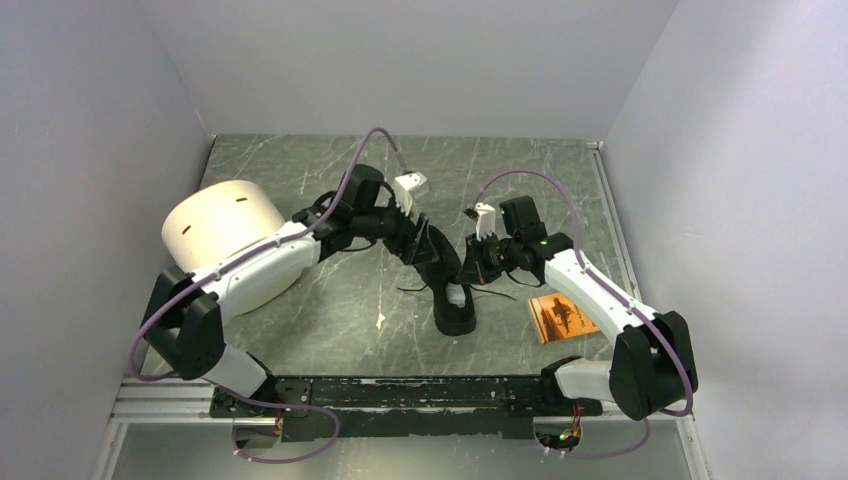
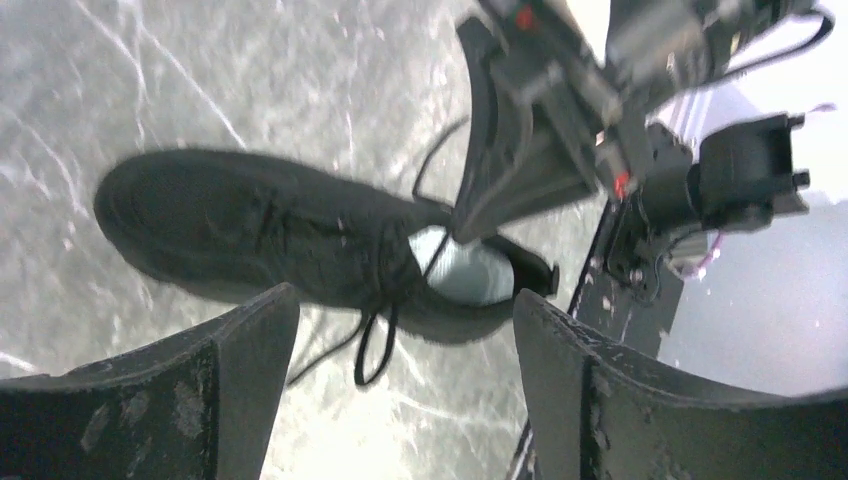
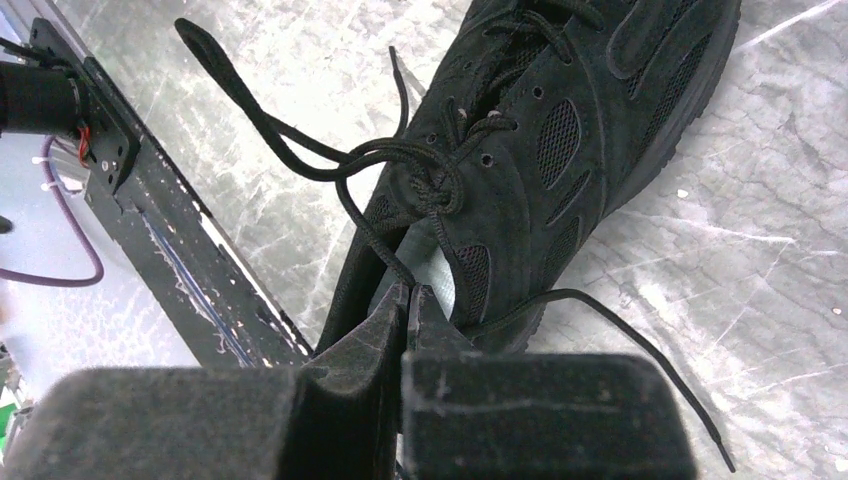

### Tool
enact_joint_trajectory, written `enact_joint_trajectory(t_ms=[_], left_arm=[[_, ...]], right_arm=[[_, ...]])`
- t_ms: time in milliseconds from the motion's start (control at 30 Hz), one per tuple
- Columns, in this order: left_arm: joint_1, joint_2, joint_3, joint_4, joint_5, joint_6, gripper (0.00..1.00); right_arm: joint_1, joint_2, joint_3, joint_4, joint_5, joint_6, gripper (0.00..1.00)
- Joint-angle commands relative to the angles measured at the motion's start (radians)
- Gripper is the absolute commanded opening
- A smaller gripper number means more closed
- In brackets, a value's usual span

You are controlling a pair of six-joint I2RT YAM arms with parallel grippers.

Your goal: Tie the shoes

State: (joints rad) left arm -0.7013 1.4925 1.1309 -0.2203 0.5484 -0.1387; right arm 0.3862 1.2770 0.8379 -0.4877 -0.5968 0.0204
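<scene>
The black shoe lies mid-table, its toe pointing away from the arm bases and its pale insole showing. My left gripper hovers above it, open wide with nothing between the fingers. A small lace loop hangs off the shoe's side below it. My right gripper is shut on a lace strand that runs up from its tips to the knot on the tongue. A long lace loop trails out over the table. A loose lace end lies on the other side.
A white cylinder stands at the left, beside the left arm. An orange booklet lies to the right of the shoe, under the right arm. A black rail runs along the near edge. Grey walls close in three sides.
</scene>
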Motion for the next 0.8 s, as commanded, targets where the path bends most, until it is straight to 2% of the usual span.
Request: enact_joint_trajectory(t_ms=[0,67,167,333,567,767], left_arm=[[0.006,0.117,0.112,0.02,0.006,-0.029,0.82],[0.006,0.206,0.166,-0.006,0.077,-0.041,0.77],[0.003,0.286,0.202,-0.035,0.13,-0.042,0.61],[0.004,0.268,0.091,0.082,0.138,-0.098,0.5],[0.003,0.275,0.045,0.097,0.166,-0.107,0.32],[0.003,0.309,0.067,0.081,0.137,-0.111,0.31]], right_arm=[[-0.001,0.012,0.033,-0.008,-0.021,-0.013,0.0],[-0.001,0.013,0.034,-0.008,-0.019,-0.012,0.0],[-0.001,0.005,0.031,0.002,-0.008,-0.013,0.0],[-0.001,0.005,0.017,0.031,-0.017,0.01,0.0],[-0.001,0.017,0.021,0.049,-0.022,0.03,0.0],[0.0,0.029,0.026,0.049,-0.026,0.027,0.0]])
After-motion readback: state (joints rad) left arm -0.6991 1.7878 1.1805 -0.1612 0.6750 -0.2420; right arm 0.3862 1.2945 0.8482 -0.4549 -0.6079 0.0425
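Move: The loop beside the shoe's knot is some 3 cm right of the left hand, 1 cm nearer the base and 8 cm below. The knot is about 5 cm to the right, level fore-and-aft and 9 cm down; the shoe opening is 5 cm back, 7 right and 12 below. From the right fingers, still pinching the other lace, the loop is 6 cm left and 2 ahead, the knot 3 left and 3 ahead, both about 1 cm lower. The left hand swings some 3 cm forward and 4 cm to its right over the lacing, then sinks about 8 cm and draws back the 3 cm, coming down onto the loop beside the knot with its fingers tipping some 15 degrees and narrowing from wide open to about a third. Meanwhile the right hand stays almost in place, shut on its lace just over the shoe opening, so that this strand runs from the knot to its fingertips. ##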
